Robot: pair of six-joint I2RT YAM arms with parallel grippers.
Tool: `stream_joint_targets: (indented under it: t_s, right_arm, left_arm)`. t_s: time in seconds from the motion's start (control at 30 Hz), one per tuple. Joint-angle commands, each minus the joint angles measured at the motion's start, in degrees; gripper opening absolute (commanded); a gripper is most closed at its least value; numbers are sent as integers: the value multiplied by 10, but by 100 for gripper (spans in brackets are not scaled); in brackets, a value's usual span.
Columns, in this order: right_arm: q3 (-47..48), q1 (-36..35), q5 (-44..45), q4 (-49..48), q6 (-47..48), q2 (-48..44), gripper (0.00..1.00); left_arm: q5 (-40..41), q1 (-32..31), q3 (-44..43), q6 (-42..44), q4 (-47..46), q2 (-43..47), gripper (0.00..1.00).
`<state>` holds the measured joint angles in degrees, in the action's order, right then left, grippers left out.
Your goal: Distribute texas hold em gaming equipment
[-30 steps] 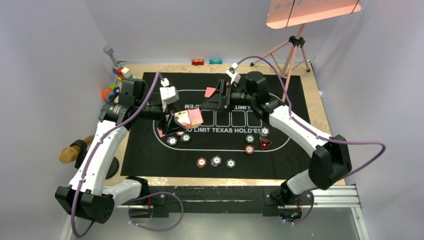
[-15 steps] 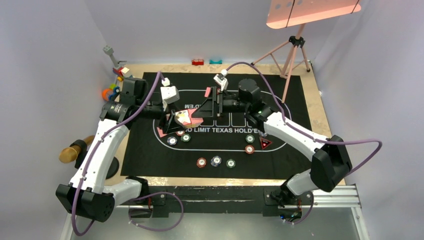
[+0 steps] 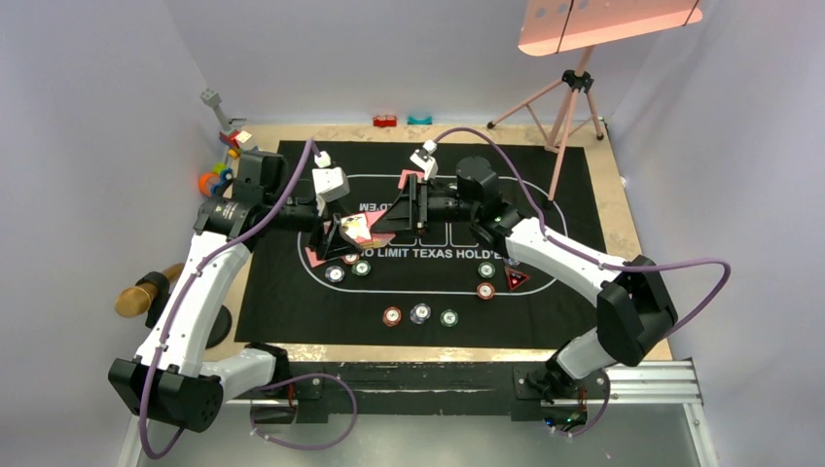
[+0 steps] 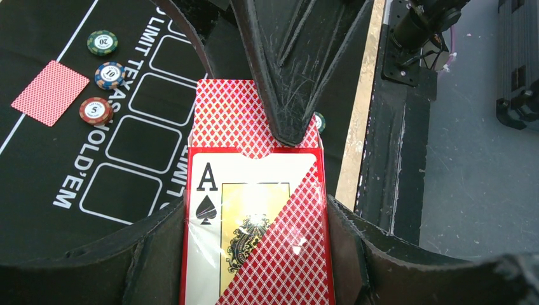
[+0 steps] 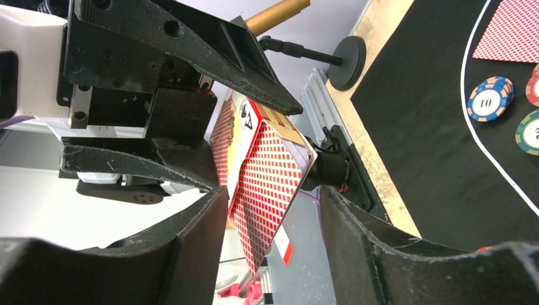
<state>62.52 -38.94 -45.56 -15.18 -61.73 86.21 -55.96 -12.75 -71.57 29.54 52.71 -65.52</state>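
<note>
My left gripper (image 4: 257, 244) is shut on a red card box (image 4: 254, 222) with an ace of spades on its face, held above the mat's left middle (image 3: 358, 229). Red-backed cards (image 4: 225, 117) stick out of its far end. My right gripper (image 5: 273, 235) reaches in from the right (image 3: 391, 216). Its fingers (image 5: 191, 248) straddle that end of the box (image 5: 264, 171), with a gap showing on one side. One red-backed card (image 3: 410, 178) lies at the far side of the mat, another (image 4: 49, 92) near three chips (image 4: 110, 75). More chips (image 3: 420, 312) and the triangle marker (image 3: 516, 279) lie nearer.
The black mat (image 3: 584, 292) covers most of the table. Colourful toy blocks (image 3: 219, 175) sit at the back left, and two small blocks (image 3: 386, 121) at the far edge. A pink tripod (image 3: 569, 97) stands back right. A brass-coloured stand (image 3: 146, 292) is at the left edge.
My right gripper has moved left to the card box, and its jaws have narrowed around the box's end. The left arm and the box have stayed still.
</note>
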Motion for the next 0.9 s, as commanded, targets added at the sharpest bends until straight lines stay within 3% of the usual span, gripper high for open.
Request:
stream_joint_targets:
  t_s: [0.0, 0.57, 0.87]
  right_arm:
    - [0, 1, 2, -28, -11, 0, 55]
    - [-25, 7, 1, -27, -11, -12, 49]
    - [-41, 23, -1, -30, -15, -32, 41]
  left_arm:
    - [-35, 4, -25, 2, -30, 11, 0]
    - [-44, 4, -36, -2, -21, 17, 0]
    - [-49, 4, -38, -10, -25, 18, 0]
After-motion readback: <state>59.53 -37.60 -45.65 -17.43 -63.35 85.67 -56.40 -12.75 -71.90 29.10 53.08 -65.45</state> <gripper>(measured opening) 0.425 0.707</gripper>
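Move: The bared end of the cards, sticking out of the boxed deck, already lies between the right hand's open fingers, about 1 cm to the left of the hand point and level with it. On the table some 20 cm below are the green 20 chip, 6 cm left and about 1 cm back, and the red 5 chip, 9 cm left and 1 cm farther out. From the left hand, which grips the box, that end lies about 5 cm right, 1 cm ahead and 2 cm lower. The cards' bared end is what the right fingers work on: they narrow around it by about a third of their gap without shutting, the upper fingertip over the card backs, as the hand sinks roughly 1 cm. Late on, the hand eases nearly 1 cm to the right, away from the box, with a slight forward drift, the upper finger seeming to press on the top card. The left hand stays put and keeps its grip on the box. ##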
